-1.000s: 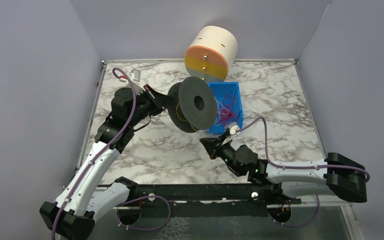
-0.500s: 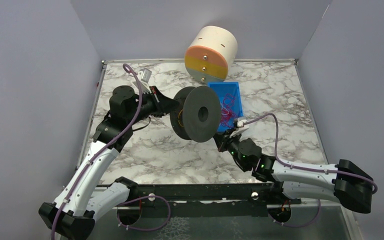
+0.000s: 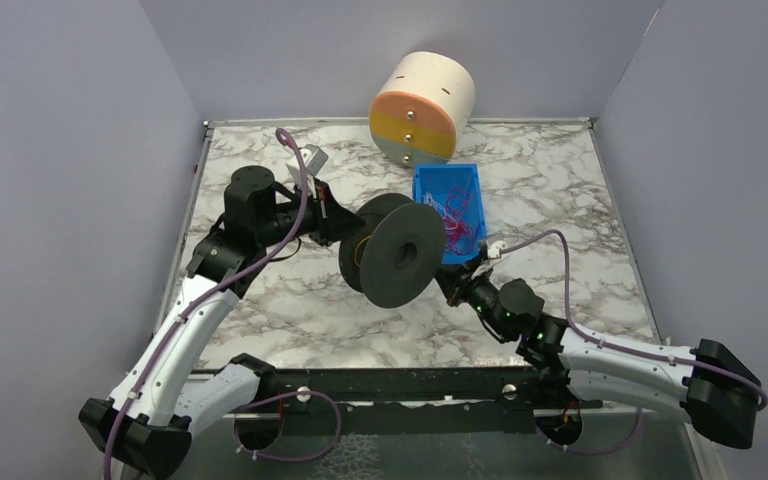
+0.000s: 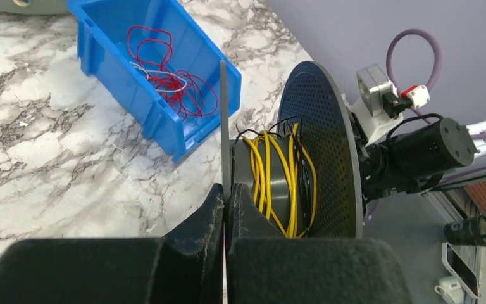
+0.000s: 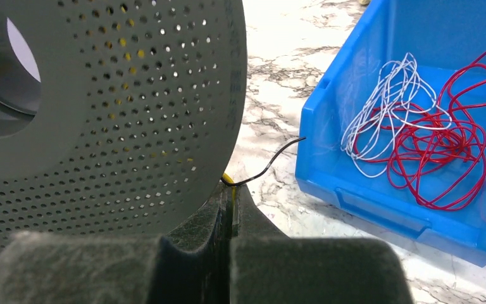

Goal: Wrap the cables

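Note:
A dark grey spool (image 3: pixel 397 257) is held off the table, with yellow and dark cables (image 4: pixel 272 177) wound on its core. My left gripper (image 4: pixel 226 190) is shut on the edge of the spool's thin near flange (image 4: pixel 223 126); in the top view it (image 3: pixel 346 226) is at the spool's left. My right gripper (image 5: pixel 230 190) is shut on a yellow cable just under the perforated flange (image 5: pixel 114 107). A loose dark cable end (image 5: pixel 272 161) curls out by its tips. In the top view it (image 3: pixel 451 284) is at the spool's lower right. Red cables (image 5: pixel 449 145) and white cables (image 5: pixel 386 126) lie tangled in a blue bin (image 5: pixel 354 190).
The blue bin (image 3: pixel 422 215) sits just right of the spool on the marble table (image 3: pixel 300 310). A big cream, orange and yellow cylinder (image 3: pixel 422 105) lies at the back. Grey walls close in the left, right and back sides.
The left arm has brought the spool nearer the front edge. The right gripper has moved right and up to the spool's lower right rim.

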Controlling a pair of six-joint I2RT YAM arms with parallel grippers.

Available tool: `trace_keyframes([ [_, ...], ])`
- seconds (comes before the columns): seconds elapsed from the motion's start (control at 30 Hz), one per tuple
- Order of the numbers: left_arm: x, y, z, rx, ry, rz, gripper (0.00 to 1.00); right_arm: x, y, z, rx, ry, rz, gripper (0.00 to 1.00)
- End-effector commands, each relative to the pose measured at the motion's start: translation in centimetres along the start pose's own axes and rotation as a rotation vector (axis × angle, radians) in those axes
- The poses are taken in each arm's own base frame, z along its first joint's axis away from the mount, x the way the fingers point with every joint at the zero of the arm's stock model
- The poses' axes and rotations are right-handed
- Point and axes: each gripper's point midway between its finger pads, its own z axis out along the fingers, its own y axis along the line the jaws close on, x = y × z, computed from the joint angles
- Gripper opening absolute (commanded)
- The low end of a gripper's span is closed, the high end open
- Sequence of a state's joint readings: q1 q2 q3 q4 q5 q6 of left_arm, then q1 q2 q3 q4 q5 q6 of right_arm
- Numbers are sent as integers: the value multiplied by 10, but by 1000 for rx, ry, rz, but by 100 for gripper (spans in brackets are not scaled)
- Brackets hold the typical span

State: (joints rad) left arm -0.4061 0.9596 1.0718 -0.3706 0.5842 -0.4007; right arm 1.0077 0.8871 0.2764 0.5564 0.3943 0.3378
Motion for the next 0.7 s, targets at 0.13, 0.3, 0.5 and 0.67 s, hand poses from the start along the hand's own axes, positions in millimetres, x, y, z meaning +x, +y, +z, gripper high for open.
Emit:
trace_keyframes([
  [0.13,8,-30,-8,199,70,164,0,2,-7,-10,-50,-25,-32,1],
  [0.3,23,-20,-5,187,129,188,0,4,-13,-10,-45,-29,-7,1],
  [0.5,39,-5,4,108,191,209,0,-5,-8,-8,-79,-68,13,1],
  [0.67,37,5,7,49,190,205,0,-7,8,-7,-168,-74,-5,1],
])
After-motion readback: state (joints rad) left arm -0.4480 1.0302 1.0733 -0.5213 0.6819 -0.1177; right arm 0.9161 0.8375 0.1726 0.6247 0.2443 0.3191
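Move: The left hand pinches the rim of the grey spool's left flange; the spool's middle lies about 6 cm to its right, 3 cm back and 5 cm below. The yellow and black cable ends in the right fingers are roughly 13 cm right of the left hand, level with it fore and aft, and 14 cm lower. From the right hand the spool is some 9 cm left and 8 cm above, neither ahead nor back; the blue box sits about 17 cm ahead, 3 cm right, 15 cm below. Downwards about 5 cm, after first easing back some 2 cm towards the base, the left hand brings the spool lower beside the right hand, keeping its grip on the flange rim while turning some 10 degrees clockwise and rolling its left side up by about as much. The right hand keeps the cable ends pinched and gives way slightly, about 2 cm down and a little to its right. ##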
